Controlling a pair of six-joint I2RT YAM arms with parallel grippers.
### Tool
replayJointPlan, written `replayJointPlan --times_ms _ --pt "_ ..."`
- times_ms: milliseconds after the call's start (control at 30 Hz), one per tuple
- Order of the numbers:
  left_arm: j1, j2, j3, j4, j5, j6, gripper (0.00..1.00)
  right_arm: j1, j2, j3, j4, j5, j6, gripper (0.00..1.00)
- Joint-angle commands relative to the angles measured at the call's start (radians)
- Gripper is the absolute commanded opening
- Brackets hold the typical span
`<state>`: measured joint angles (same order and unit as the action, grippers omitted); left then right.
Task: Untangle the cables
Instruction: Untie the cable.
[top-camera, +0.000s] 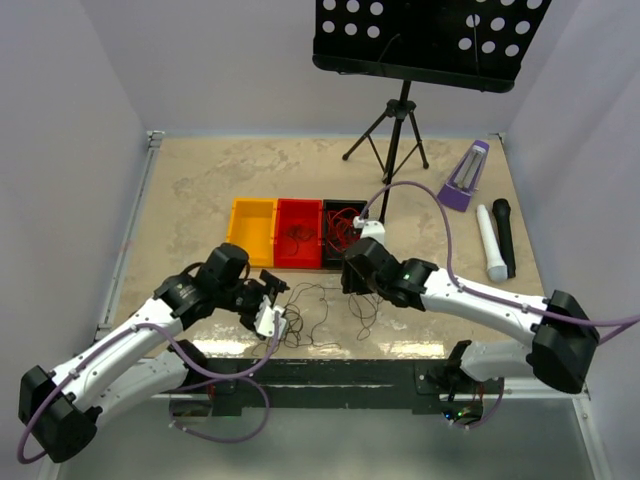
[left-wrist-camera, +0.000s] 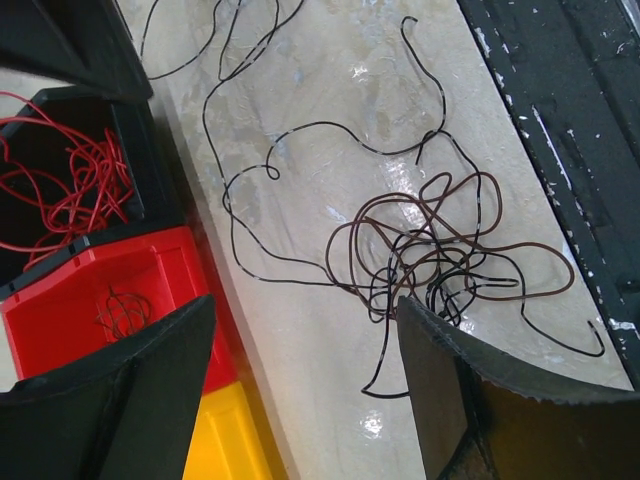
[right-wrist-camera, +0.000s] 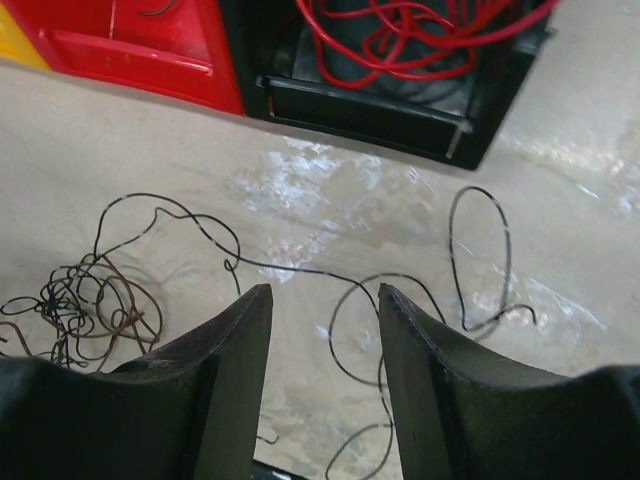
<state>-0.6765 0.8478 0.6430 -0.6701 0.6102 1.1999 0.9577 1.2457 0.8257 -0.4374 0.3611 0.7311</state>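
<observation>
A tangle of dark brown-black cables (left-wrist-camera: 440, 250) lies on the table just past my left gripper's right fingertip, and it also shows in the top view as the dark cables (top-camera: 318, 310). My left gripper (left-wrist-camera: 305, 300) (top-camera: 278, 300) is open wide over bare table, holding nothing. Loose black cable (right-wrist-camera: 480, 260) trails across the table under and beside my right gripper (right-wrist-camera: 325, 290) (top-camera: 350, 278), which is open with nothing gripped. Red cables (right-wrist-camera: 400, 35) (left-wrist-camera: 70, 190) lie piled in the black bin (top-camera: 343, 232). A small dark wire (left-wrist-camera: 120, 315) sits in the red bin (top-camera: 298, 232).
A yellow bin (top-camera: 251, 230) stands left of the red one. A music stand (top-camera: 400, 130) is at the back, with a purple metronome (top-camera: 465, 175), a white microphone (top-camera: 490, 245) and a black microphone (top-camera: 503, 235) at the right. The dark front rail (left-wrist-camera: 560, 120) borders the tangle.
</observation>
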Motion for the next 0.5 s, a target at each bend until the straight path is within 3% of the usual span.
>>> replayJointPlan --times_ms 0,167,467 --pt "-0.003 -0.032 -0.009 0.014 0.03 0.053 0.77 0.007 0.069 0.033 0.16 -0.074 -0.131 0.51" --pt "-0.001 -0.05 -0.017 0.009 0.014 0.069 0.76 0.059 0.142 -0.013 0.247 -0.068 -0.18 0.51" --pt "-0.001 -0.084 -0.036 -0.006 0.016 0.078 0.76 0.13 0.231 0.035 0.221 0.012 -0.17 0.49"
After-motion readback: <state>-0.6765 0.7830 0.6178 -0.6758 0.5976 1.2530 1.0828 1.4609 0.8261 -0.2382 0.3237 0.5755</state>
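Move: The main cable tangle lies some 13 cm left of the right hand, about 8 cm back and 10 cm below. A loose coil of the same black cable sits roughly 3 cm to that hand's right and 5 cm back, on the table. The black bin is about 12 cm ahead and 1 cm left, the red bin 12 cm ahead and 11 cm left. From the left hand the tangle is about 5 cm back, 2 cm right and 11 cm below. Towards the cable tangle in front of the red bin, the right hand sweeps left about 5 cm while sinking some 4 cm, easing back a little late on. It swings about 15 degrees counter-clockwise as it goes, its fingers staying about half open, with no touch on the cable to be seen. ##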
